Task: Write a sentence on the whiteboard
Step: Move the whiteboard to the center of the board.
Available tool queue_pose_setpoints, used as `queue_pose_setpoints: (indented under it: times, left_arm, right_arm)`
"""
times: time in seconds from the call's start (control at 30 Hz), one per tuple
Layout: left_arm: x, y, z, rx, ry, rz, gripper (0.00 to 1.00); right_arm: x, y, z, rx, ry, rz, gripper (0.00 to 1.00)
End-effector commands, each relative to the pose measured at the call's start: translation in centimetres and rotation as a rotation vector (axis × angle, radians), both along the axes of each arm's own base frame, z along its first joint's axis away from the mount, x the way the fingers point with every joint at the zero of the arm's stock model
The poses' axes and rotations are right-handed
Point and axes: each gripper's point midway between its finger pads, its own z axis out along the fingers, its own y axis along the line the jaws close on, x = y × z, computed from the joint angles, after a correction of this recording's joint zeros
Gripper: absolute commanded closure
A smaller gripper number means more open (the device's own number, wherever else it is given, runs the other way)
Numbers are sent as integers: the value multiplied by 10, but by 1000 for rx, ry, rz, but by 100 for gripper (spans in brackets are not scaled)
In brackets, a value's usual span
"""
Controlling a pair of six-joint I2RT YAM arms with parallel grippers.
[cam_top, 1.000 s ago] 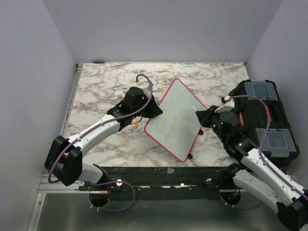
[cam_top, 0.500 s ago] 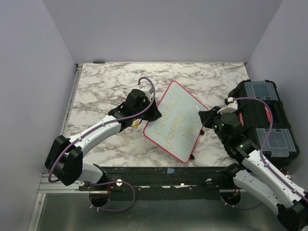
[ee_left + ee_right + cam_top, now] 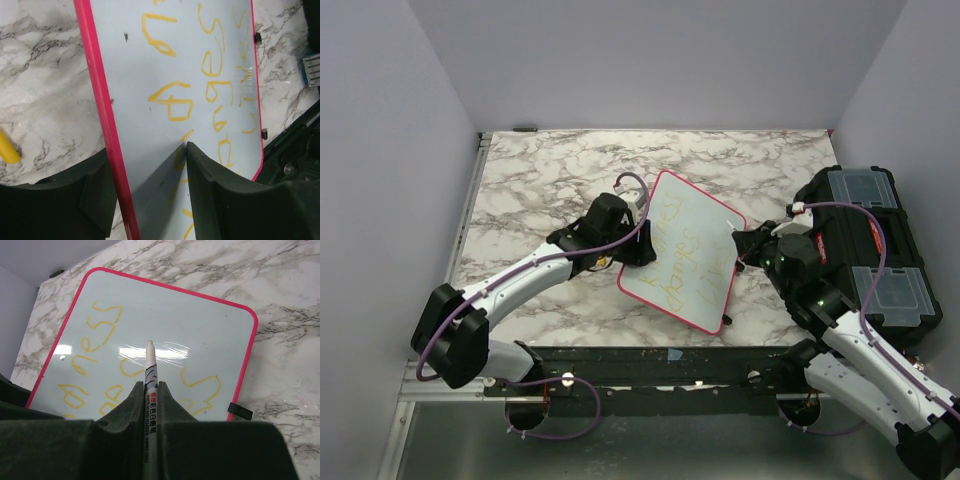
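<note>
The whiteboard [image 3: 685, 225], white with a pink frame, lies at an angle in the middle of the table. The sentence [image 3: 688, 268] is in yellow letters and also shows in the left wrist view [image 3: 215, 65] and the right wrist view [image 3: 100, 335]. My left gripper [image 3: 642, 250] is open and straddles the board's left edge. The pink frame [image 3: 107, 140] runs between its fingers [image 3: 210, 190], and the right one's tip is on the white surface. My right gripper [image 3: 151, 387] is shut on a white marker [image 3: 150, 365] whose tip points at the whiteboard [image 3: 200, 335].
A black toolbox [image 3: 865, 250] stands at the right edge of the table, close behind my right arm. A yellow piece [image 3: 7, 150] lies on the marble left of the board. Small black clips [image 3: 239, 411] stick out from the board's frame.
My left gripper has opened its jaws and moved down along the board's edge. The board has turned a little, its far corner swinging left. The right gripper still holds the marker.
</note>
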Motion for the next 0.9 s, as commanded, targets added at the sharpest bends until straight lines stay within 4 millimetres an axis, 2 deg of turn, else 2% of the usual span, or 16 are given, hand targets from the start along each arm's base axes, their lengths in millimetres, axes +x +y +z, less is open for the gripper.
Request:
queue_pose_setpoints:
  times: [0.0, 0.2, 0.43, 0.57, 0.7, 0.87]
  left_arm:
    - [-19, 24, -10, 127, 51, -3, 44]
    - [-13, 27, 12, 129, 1, 9, 36]
    - [-11, 24, 41, 91, -36, 12, 34]
    - [-10, 31, 58, 88, -64, 40, 31]
    - [-8, 56, 75, 119, -106, 151, 30]
    - [-12, 100, 75, 148, -123, 297, 28]
  right_arm:
    - [0, -1, -5, -7, 9, -10, 99]
    - [0, 1, -5, -7, 10, -3, 100]
    - [1, 2, -7, -9, 16, 4, 99]
    - [1, 2, -6, -10, 12, 3, 99]
    - [0, 2, -6, -13, 13, 8, 99]
    - [1, 3, -8, -21, 19, 11, 99]
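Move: The left gripper is at the whiteboard's left edge, with the red rim between its half-open fingers. The board's middle lies about 9 cm to its right, level fore and aft and some 2 cm lower. The short yellow piece is roughly 9 cm left and 2 cm back, while the upper black clip on the board's far side is about 20 cm right and 4 cm back. From the right hand, the board's middle is about 12 cm left, 4 cm back and 8 cm down. The left gripper comes free of the whiteboard's left rim, opening further as it first eases about 2 cm left and slightly back to draw the finger out from under the edge. Then it climbs some 7 cm and swings off leftward, away from the board, with a slight wrist turn at the end. The right hand stays put beside the board, still gripping the pen. ##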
